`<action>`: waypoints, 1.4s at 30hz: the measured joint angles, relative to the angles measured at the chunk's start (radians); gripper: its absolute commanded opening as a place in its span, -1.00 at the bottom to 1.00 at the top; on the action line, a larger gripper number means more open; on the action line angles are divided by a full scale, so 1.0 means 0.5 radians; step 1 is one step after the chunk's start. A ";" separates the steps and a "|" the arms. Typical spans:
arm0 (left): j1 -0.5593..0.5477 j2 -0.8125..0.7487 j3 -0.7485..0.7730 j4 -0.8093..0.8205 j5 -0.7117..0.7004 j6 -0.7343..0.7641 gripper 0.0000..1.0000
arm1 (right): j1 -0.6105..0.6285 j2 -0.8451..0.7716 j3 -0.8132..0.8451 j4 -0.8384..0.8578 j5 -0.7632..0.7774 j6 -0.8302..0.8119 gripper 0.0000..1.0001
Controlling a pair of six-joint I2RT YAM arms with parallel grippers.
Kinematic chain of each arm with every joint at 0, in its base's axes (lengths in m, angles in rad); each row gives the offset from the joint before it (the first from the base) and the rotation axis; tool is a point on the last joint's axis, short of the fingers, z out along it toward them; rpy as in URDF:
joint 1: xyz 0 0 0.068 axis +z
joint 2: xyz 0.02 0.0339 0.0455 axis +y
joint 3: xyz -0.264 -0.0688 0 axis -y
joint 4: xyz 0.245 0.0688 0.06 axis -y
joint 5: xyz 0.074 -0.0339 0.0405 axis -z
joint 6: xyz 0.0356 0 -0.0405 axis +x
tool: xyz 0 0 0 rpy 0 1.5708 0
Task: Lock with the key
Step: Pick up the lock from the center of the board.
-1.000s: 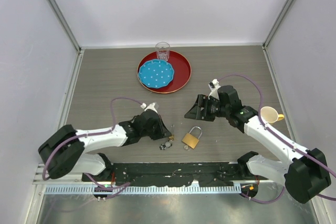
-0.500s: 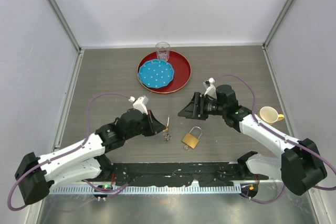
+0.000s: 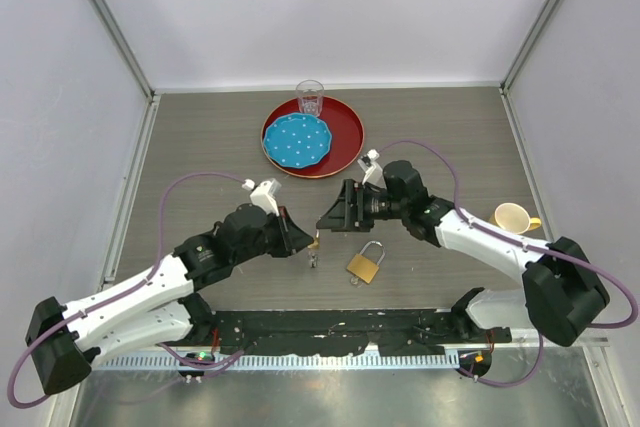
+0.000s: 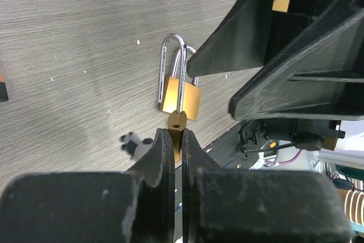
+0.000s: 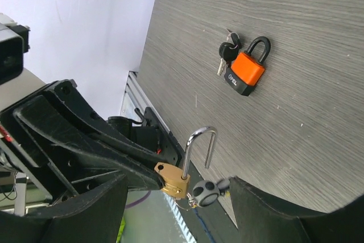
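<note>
A brass padlock (image 3: 364, 266) lies on the table with its shackle closed; it also shows in the left wrist view (image 4: 181, 97). My left gripper (image 3: 308, 239) is shut on a small brass padlock with an open shackle and holds it above the table, just left of the other padlock. A key ring with a grey fob (image 5: 205, 192) hangs below the small padlock. My right gripper (image 3: 335, 213) is open and empty, close to the right of the small padlock and above the other padlock.
A red tray (image 3: 345, 131) with a blue plate (image 3: 296, 140) and a glass (image 3: 310, 98) stands at the back. A cream cup (image 3: 513, 217) sits at the right. An orange padlock (image 5: 246, 73) with keys appears only in the wrist views.
My left gripper has lifted the small padlock off the table, the ring dangling below it. My right gripper has moved left, toward the small padlock.
</note>
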State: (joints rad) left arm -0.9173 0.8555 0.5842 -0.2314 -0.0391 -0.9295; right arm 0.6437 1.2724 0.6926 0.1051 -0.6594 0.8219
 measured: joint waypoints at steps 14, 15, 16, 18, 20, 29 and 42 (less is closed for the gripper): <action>0.000 0.027 0.039 -0.005 0.035 0.035 -1.00 | 0.140 0.235 0.149 -0.002 0.163 0.023 -0.19; 0.000 0.027 0.039 -0.005 0.036 0.035 -1.00 | 0.144 0.246 0.156 -0.002 0.167 0.025 -0.21; 0.000 0.027 0.039 -0.005 0.037 0.035 -1.00 | 0.147 0.259 0.165 -0.002 0.172 0.030 -0.31; 0.000 0.027 0.039 -0.005 0.043 0.035 -1.00 | 0.153 0.284 0.179 0.000 0.177 0.032 -0.43; 0.000 0.027 0.039 -0.006 0.046 0.036 -1.00 | 0.158 0.301 0.185 0.002 0.180 0.038 -0.61; 0.000 0.009 0.039 -0.043 0.034 0.047 -1.00 | 0.167 0.334 0.188 0.073 0.162 0.090 -0.96; 0.000 -0.304 0.058 -0.041 -0.008 0.097 0.68 | 0.175 -0.020 0.085 0.249 0.256 0.145 -0.96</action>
State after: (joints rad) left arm -0.9173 0.7033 0.6132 -0.2520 -0.0429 -0.8810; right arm 0.7311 1.2625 0.7353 0.2295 -0.5312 0.8944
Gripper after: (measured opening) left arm 0.833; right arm 0.092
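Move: The small lock is already held by its body in the left fingertips, about 1 cm ahead of, 1 cm right of and 1 cm above that hand point, shackle standing free. From the open right gripper the small lock's middle lies some 4 cm left, 1 cm back and 3 cm below. The large padlock lies about 7 cm right of the right hand and 3 cm back; the orange lock roughly 14 cm left and 6 cm ahead; both some 17 cm below. Hold the left gripper still with the small lock pinched while you bring the right one about 3.5 cm left and 2 cm down, easing a little forward, closing its fingers onto the shackle. Once the right has its pinch, open the left fingers wide to free the body, and raise both hands, the right some 6 cm from its lowest point, the left about 5 cm. ##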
